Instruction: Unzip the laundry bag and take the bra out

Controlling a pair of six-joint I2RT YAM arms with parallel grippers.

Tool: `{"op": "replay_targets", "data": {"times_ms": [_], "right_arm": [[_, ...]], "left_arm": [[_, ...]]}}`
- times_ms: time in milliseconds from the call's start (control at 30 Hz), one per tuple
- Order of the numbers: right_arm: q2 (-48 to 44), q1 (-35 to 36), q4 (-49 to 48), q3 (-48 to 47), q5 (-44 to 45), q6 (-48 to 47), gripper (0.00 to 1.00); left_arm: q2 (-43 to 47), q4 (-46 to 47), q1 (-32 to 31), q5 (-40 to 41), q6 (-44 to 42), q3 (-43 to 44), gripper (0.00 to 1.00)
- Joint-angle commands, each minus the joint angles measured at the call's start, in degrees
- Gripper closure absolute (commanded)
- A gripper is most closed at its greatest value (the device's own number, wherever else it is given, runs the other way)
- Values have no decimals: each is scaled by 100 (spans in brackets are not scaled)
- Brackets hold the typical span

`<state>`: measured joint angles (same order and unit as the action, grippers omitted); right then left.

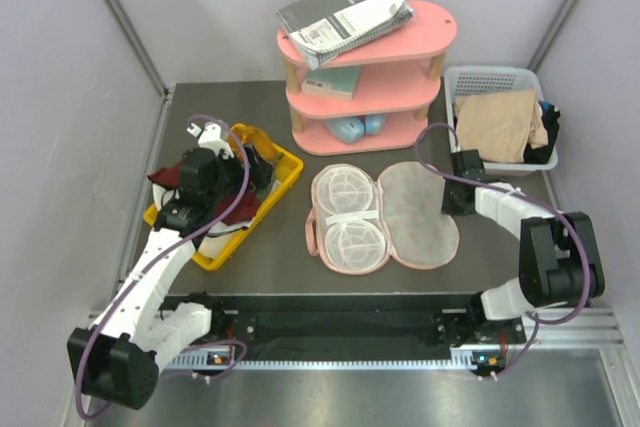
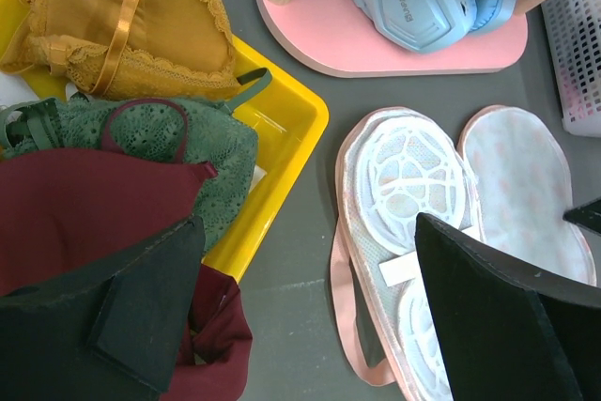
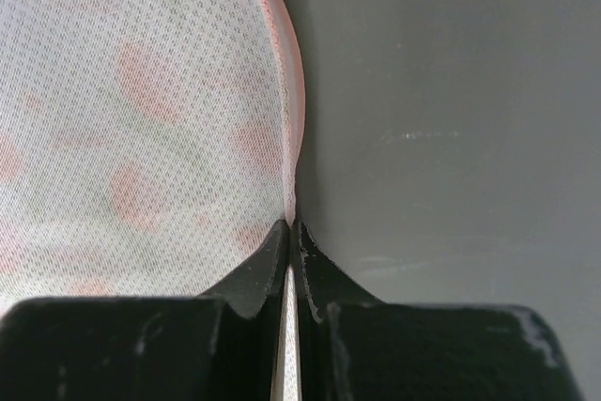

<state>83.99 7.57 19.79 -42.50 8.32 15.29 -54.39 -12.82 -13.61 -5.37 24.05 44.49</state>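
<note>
The laundry bag (image 1: 420,212) lies unzipped and spread flat in two oval halves at mid-table; its left half (image 2: 413,166) shows a white lattice insert, and a pink loop strap (image 2: 340,298) trails from it. My right gripper (image 1: 458,197) is shut on the pink trim of the bag's right half (image 3: 141,119), pinching the edge between its fingertips (image 3: 291,224). The dark maroon bra (image 2: 84,223) lies in the yellow bin (image 2: 282,176), one end hanging over the rim. My left gripper (image 2: 305,232) hovers open above the bin's edge (image 1: 205,182), one finger over the bra.
The yellow bin (image 1: 290,169) also holds a green lace garment (image 2: 178,138) and a mustard one (image 2: 131,25). A pink shelf (image 1: 365,47) with books stands at the back. A white basket (image 1: 490,77) with a beige cloth (image 1: 497,122) sits at the back right.
</note>
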Motion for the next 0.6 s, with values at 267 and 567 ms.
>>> {"op": "replay_targets", "data": {"times_ms": [267,567], "right_arm": [[-1007,-81,763,-917,372,-272,100],[-1341,-89,1422,-1716,953,-386,100]], "left_arm": [[87,368,-10,-175,-41,-63,2],[122,350,-10,-167,-59,-63,1]]}}
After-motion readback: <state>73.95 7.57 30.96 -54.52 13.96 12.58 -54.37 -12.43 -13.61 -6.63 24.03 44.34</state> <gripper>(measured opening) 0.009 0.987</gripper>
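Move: The right gripper is already shut on the outer edge of the open laundry bag's flap, with the flap's middle about 7 cm to its left and 1 cm back, a centimetre below. The bag's cup half lies some 22 cm to its left and 2 cm back. The white basket's middle is roughly 20 cm ahead and 12 cm to the right, slightly higher. From the left gripper, the flap is about 32 cm right, 2 cm back and 20 cm lower. Keep the right gripper pinched on the flap's edge and lift it briskly off the table, about 10 cm up, easing some 3 cm forward towards the white basket as it rises. Let the wrist tip back so the fingers point around 10 degrees farther forward, and keep the fingers shut. ##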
